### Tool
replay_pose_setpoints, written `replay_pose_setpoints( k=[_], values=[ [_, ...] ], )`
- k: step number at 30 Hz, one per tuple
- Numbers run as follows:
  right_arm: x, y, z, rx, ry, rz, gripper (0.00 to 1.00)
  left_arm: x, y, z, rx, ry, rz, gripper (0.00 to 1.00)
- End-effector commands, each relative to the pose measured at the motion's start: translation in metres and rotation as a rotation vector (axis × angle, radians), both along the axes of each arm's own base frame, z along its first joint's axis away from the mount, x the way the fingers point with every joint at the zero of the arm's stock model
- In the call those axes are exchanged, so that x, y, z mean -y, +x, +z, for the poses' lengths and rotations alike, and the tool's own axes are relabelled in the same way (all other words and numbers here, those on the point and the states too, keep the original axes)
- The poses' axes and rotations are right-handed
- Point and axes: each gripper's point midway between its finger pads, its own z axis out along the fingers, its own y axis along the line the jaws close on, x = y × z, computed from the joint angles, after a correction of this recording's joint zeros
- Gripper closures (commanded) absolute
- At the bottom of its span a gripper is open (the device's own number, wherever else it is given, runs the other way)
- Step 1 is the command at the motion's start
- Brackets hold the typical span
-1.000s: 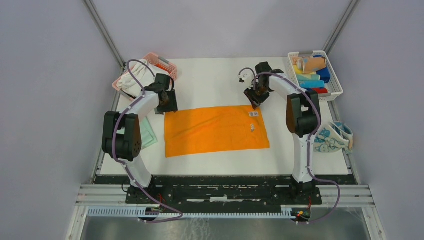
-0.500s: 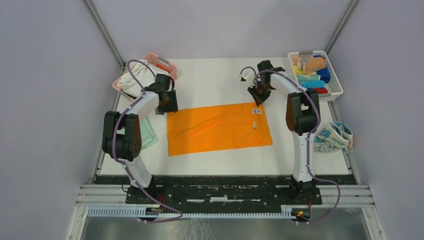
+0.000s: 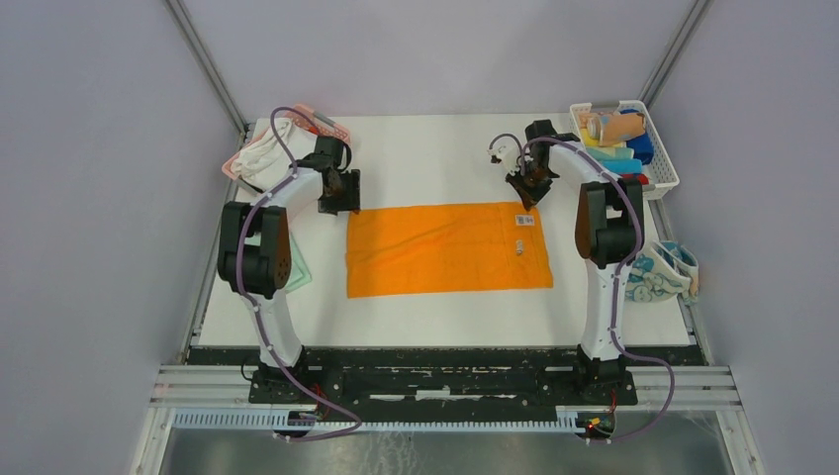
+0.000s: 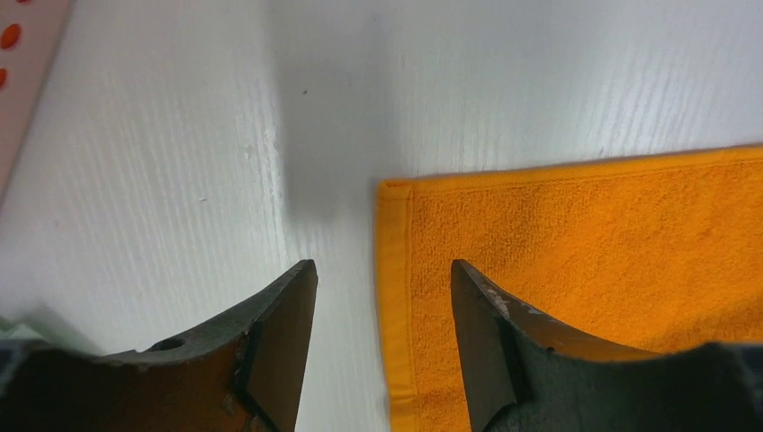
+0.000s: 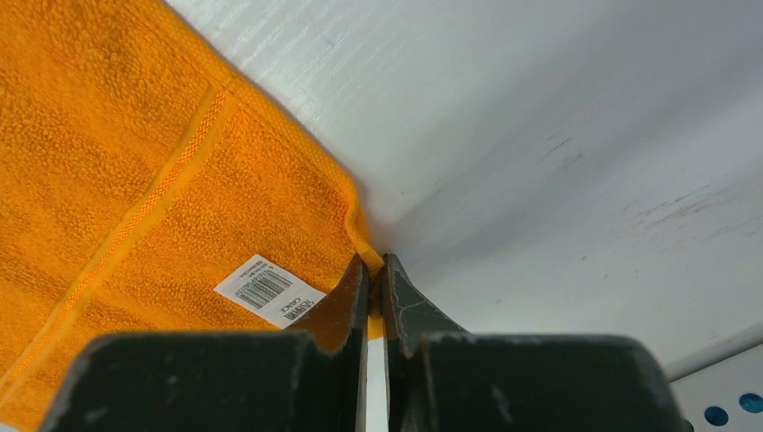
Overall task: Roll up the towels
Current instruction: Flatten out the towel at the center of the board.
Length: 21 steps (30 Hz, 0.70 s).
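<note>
An orange towel [image 3: 445,249] lies flat and spread in the middle of the white table. My right gripper [image 3: 531,194] is at its far right corner. In the right wrist view the jaws [image 5: 376,263] are shut on the towel's hem [image 5: 360,229], beside a white barcode label [image 5: 270,290]. My left gripper [image 3: 339,198] hovers at the far left corner. It is open [image 4: 382,270], and its fingers straddle the towel's left edge [image 4: 393,297] without touching it. A mint green towel [image 3: 297,265] lies partly under the left arm. A white towel with teal print [image 3: 661,272] sits at the right edge.
A white basket [image 3: 661,158] at the far right holds several rolled cloths. At the far left stands a pink mesh basket [image 3: 328,125] with a white cloth [image 3: 262,153] in it. Grey walls close in both sides of the table.
The right gripper has closed on the towel's far right corner. The towel has slid to the right, and both arms have moved right with it.
</note>
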Motion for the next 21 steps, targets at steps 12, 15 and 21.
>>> replay_pose_setpoints(
  k=[12, 15, 21],
  values=[
    [0.012, -0.011, -0.006, -0.024, -0.053, 0.035, 0.93, 0.007, 0.025, -0.028, -0.026, 0.055, -0.120, 0.48],
    [0.011, -0.011, -0.007, -0.028, -0.051, 0.038, 0.93, 0.010, 0.021, -0.040, -0.059, 0.055, -0.133, 0.52],
    [0.014, -0.012, -0.004, -0.025, -0.065, 0.039, 0.93, 0.014, 0.003, -0.067, -0.158, 0.080, -0.155, 0.62]
  ],
)
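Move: The orange towel's far-left corner lies about 3 cm ahead of the left hand, 1 cm to its right and 4 cm below. The towel's middle is about 27 cm to this hand's right and 8 cm nearer the base; the pink basket stands some 15 cm ahead and 14 cm left, and the mint cloth about 10 cm back and 17 cm left. That same far-left corner is roughly 48 cm left of the right hand, level with it fore and aft. Downward and somewhat forward, the left hand sinks about 3.5 cm and reaches 2 cm onto the orange towel's far-left corner, dropping first, then easing on while its fingers close by about a third, one on either side of the hem. The right hand stays put and keeps its pinch on the far-right corner. ##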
